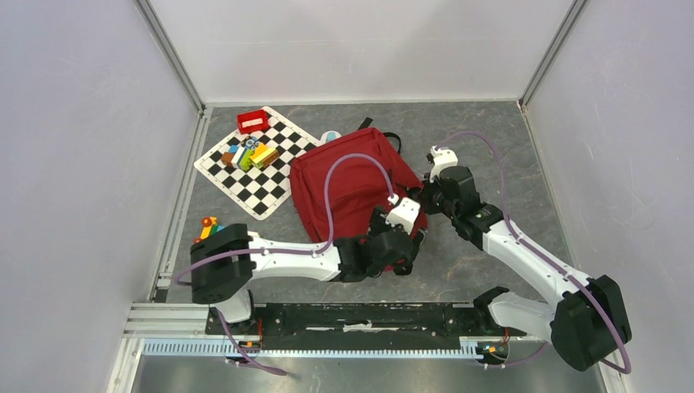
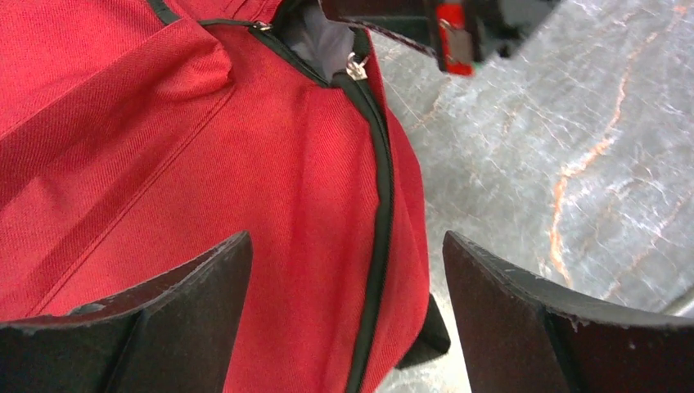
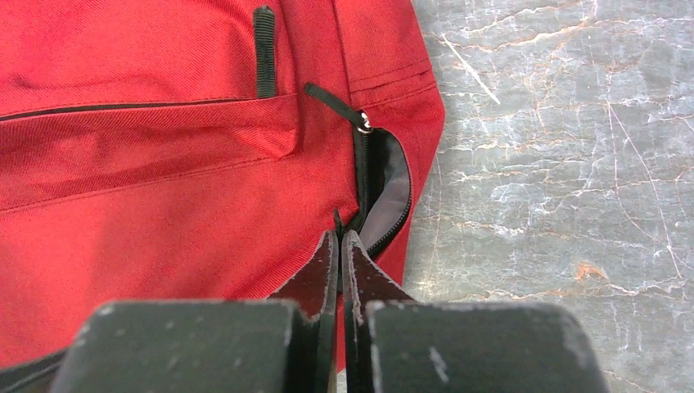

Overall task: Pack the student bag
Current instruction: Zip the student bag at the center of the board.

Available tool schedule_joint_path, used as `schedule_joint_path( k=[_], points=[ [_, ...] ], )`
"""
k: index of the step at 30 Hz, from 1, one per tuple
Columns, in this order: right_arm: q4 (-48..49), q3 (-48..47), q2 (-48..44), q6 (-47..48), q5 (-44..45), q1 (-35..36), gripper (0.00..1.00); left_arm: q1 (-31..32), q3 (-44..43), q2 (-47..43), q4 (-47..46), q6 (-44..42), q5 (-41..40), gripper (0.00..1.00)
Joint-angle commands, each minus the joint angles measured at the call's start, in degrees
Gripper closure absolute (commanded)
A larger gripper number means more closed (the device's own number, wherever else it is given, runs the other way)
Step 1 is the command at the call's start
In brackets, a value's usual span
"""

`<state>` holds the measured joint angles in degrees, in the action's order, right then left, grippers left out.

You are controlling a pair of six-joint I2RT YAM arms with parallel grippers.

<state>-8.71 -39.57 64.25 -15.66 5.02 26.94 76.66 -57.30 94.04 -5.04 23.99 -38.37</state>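
The student bag point(image 1: 348, 180), a dark-red backpack, lies flat mid-table. My left gripper point(image 1: 405, 237) hovers over its near right corner. In the left wrist view its fingers point(image 2: 172, 315) stand wide open around the red fabric and black zipper line point(image 2: 381, 205), gripping nothing. My right gripper point(image 1: 424, 203) is at the bag's right edge. In the right wrist view it point(image 3: 340, 236) is shut on the black zipper edge beside a short opening showing grey lining point(image 3: 394, 184), below the zipper pull point(image 3: 362, 123).
A checkered mat point(image 1: 266, 192) lies at the back left with several coloured blocks point(image 1: 250, 154) on it and a small red box point(image 1: 252, 121) at its far corner. More small toys point(image 1: 209, 225) sit near the left arm's base. White walls enclose the grey table.
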Motion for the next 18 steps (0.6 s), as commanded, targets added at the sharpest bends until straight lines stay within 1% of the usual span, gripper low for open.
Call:
schedule_joint_path(
  k=[1,2,3,7,10,12,14,15,16,17,18],
  points=[
    [1.09,0.19,-2.06,-1.02,-1.14,-0.04,1.00,-2.30,-5.53,3.52,-3.22,0.07,1.37,0.11],
    [0.89,0.20,-2.18,-0.97,-1.15,-0.04,1.00,-2.67,-6.46,4.65,-3.18,-0.31,1.73,0.14],
    [0.77,0.20,-2.32,-0.89,-1.19,-0.04,1.00,-2.89,-7.33,5.72,-3.14,-0.82,2.14,0.19],
    [0.39,-0.14,-3.16,-0.83,-1.11,-0.04,1.00,-2.92,-9.19,9.14,-3.28,-3.19,3.14,0.36],
    [0.44,-0.93,-3.52,-0.67,-1.49,-0.04,1.00,-2.88,-8.49,9.96,-5.33,-3.67,2.80,0.42],
    [-0.06,-1.53,-3.26,-0.34,-1.42,-0.04,1.00,-2.99,-8.47,10.89,-6.22,-4.24,2.77,0.49],
    [-0.41,-1.83,-3.05,-0.07,-1.26,0.00,1.00,-2.88,-9.09,11.70,-5.98,-4.91,3.60,0.63],
    [-0.43,-1.85,-3.08,-0.02,-1.19,0.00,1.00,-2.84,-9.30,11.87,-5.63,-4.92,3.85,0.76],
    [-0.39,-1.83,-3.06,0.00,-1.07,-0.05,1.00,-2.71,-9.17,11.74,-5.43,-4.93,3.91,0.86],
    [-0.45,-1.82,-2.95,0.09,-0.86,-0.06,1.00,-2.44,-8.79,11.33,-5.49,-5.06,3.92,0.93],
    [-0.52,-1.90,-2.92,0.23,-0.44,-0.04,1.00,-2.11,-8.19,10.95,-5.78,-5.67,4.04,0.97]
  ],
)
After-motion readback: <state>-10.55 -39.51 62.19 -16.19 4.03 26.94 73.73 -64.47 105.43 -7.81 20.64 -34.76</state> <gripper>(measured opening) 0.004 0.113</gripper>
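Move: The left hand, open, goes for the closed zip seam along the bag's side edge, about 3 cm ahead, 3 cm to its right and 4 cm below. From this hand, the lower slider sits some 7 cm ahead, 3 cm right and 3 cm below, and the upper slider roughly 11 cm ahead, 1 cm right and 4 cm below. From the right hand, which already holds the lower slider's pull, the aimed-at seam is about 5 cm back, level left-right, 4 cm down. The left fingers close from wide open to almost shut, pinching the zip seam just behind the lower slider. The left hand gets there by reaching forward and to its right over the bag's side edge, then sinking onto the seam, about 5 cm in all. The right hand all but stays put, still shut on the pull. ##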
